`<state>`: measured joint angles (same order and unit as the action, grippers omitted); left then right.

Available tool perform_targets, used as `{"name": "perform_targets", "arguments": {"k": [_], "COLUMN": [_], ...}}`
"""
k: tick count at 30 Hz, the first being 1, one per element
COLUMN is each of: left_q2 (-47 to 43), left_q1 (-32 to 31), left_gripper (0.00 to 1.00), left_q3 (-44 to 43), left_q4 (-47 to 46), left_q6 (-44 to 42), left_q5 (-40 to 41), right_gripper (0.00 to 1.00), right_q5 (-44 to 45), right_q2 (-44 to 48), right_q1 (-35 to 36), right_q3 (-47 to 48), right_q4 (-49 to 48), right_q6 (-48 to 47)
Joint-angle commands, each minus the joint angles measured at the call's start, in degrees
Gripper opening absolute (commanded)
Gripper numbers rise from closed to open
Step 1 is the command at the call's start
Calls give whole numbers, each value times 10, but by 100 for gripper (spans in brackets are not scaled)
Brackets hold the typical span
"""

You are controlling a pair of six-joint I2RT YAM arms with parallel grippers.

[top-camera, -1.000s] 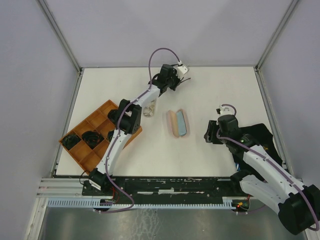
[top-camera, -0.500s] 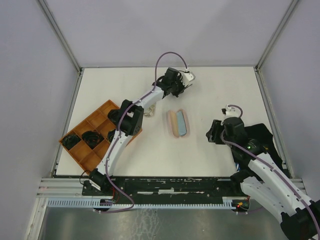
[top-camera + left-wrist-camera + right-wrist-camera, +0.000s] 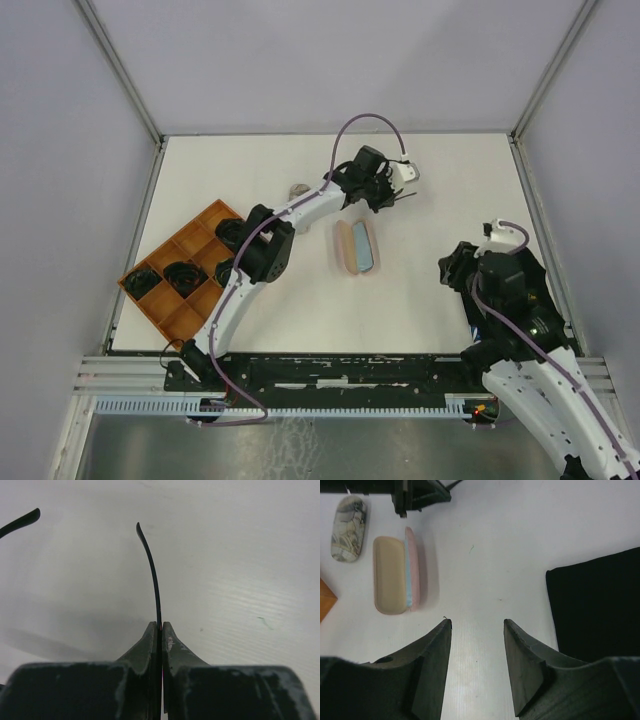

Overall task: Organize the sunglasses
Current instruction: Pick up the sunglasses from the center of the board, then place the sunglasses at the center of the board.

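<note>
My left gripper [image 3: 385, 192] reaches over the far middle of the table and is shut on the thin black-framed sunglasses [image 3: 405, 198]. In the left wrist view the jaws [image 3: 160, 626] pinch one slim arm [image 3: 154, 575], and the tip of the other arm [image 3: 20, 522] shows at the upper left. Dark sunglasses [image 3: 184, 274] lie in compartments of the orange tray [image 3: 178, 322] at the left. My right gripper [image 3: 452, 268] is open and empty above bare table at the right [image 3: 475, 623].
An open pink case [image 3: 357, 248] with light-blue cloth inside lies mid-table, just near of the left gripper, and shows in the right wrist view [image 3: 395, 575]. A patterned case [image 3: 297, 189] lies to its far left. A black mat [image 3: 595, 605] lies under the right arm.
My left gripper has moved right with the glasses, uncovering the patterned case. My right arm has drawn back toward the near right.
</note>
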<state>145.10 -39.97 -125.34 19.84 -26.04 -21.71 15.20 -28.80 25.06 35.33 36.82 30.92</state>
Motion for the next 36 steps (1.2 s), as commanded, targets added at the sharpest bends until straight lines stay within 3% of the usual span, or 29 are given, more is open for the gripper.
{"name": "perform_targets", "arguments": {"k": [1,11,19,24,28,34,36], "left_q2": [-90,-156,-183,-210,-229,-267,-287], "left_q1": [-31,-96,-124,-155,-175,-193,-194], "left_gripper": [3,3,3,5,14,34,45], "left_q3": [28,156,210,263,308,366,388], "left_q4": [-19,-75,2,28,28,-2,-24], "left_q6": [4,80,24,-2,0,27,44], "left_q5": [-50,-93,-144,-128,-127,-128,-128], "right_gripper": [55,55,55,55,56,57,58], "right_q5": [95,123,123,122,117,110,103], "right_q2": [65,96,110,112,109,104,97], "right_q1": [-1,-1,-1,-2,-1,-1,-1], "right_q3": [53,78,76,75,75,77,80], "right_q4": [34,67,70,70,71,69,69], "right_q6": [-6,-22,-18,-16,-16,-25,-36]}}
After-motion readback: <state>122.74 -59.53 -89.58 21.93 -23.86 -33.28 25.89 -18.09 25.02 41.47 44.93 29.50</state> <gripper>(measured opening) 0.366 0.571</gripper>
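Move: Held by one temple in the nearly shut left fingers, the sunglasses are bound for bare board about 25 cm back, 4 cm right and 4 cm below the left hand. The open case lies roughly 13 cm back and 9 cm left of that hand, the patterned case 2 cm back and 24 cm left, the black cloth some 28 cm back and 29 cm right. From the right hand, the bare spot lies about 3 cm ahead, 5 cm left and 15 cm down. Drawing back some 28 cm past the right side of the open case, the left hand carries the sunglasses by the temple, arcing up and slightly right before sinking, and turns clockwise about 25 degrees. Near the end, low over the board, its fingers open around the temple while still easing back. The right hand clears upward and right, about 5 cm each, then stays. ##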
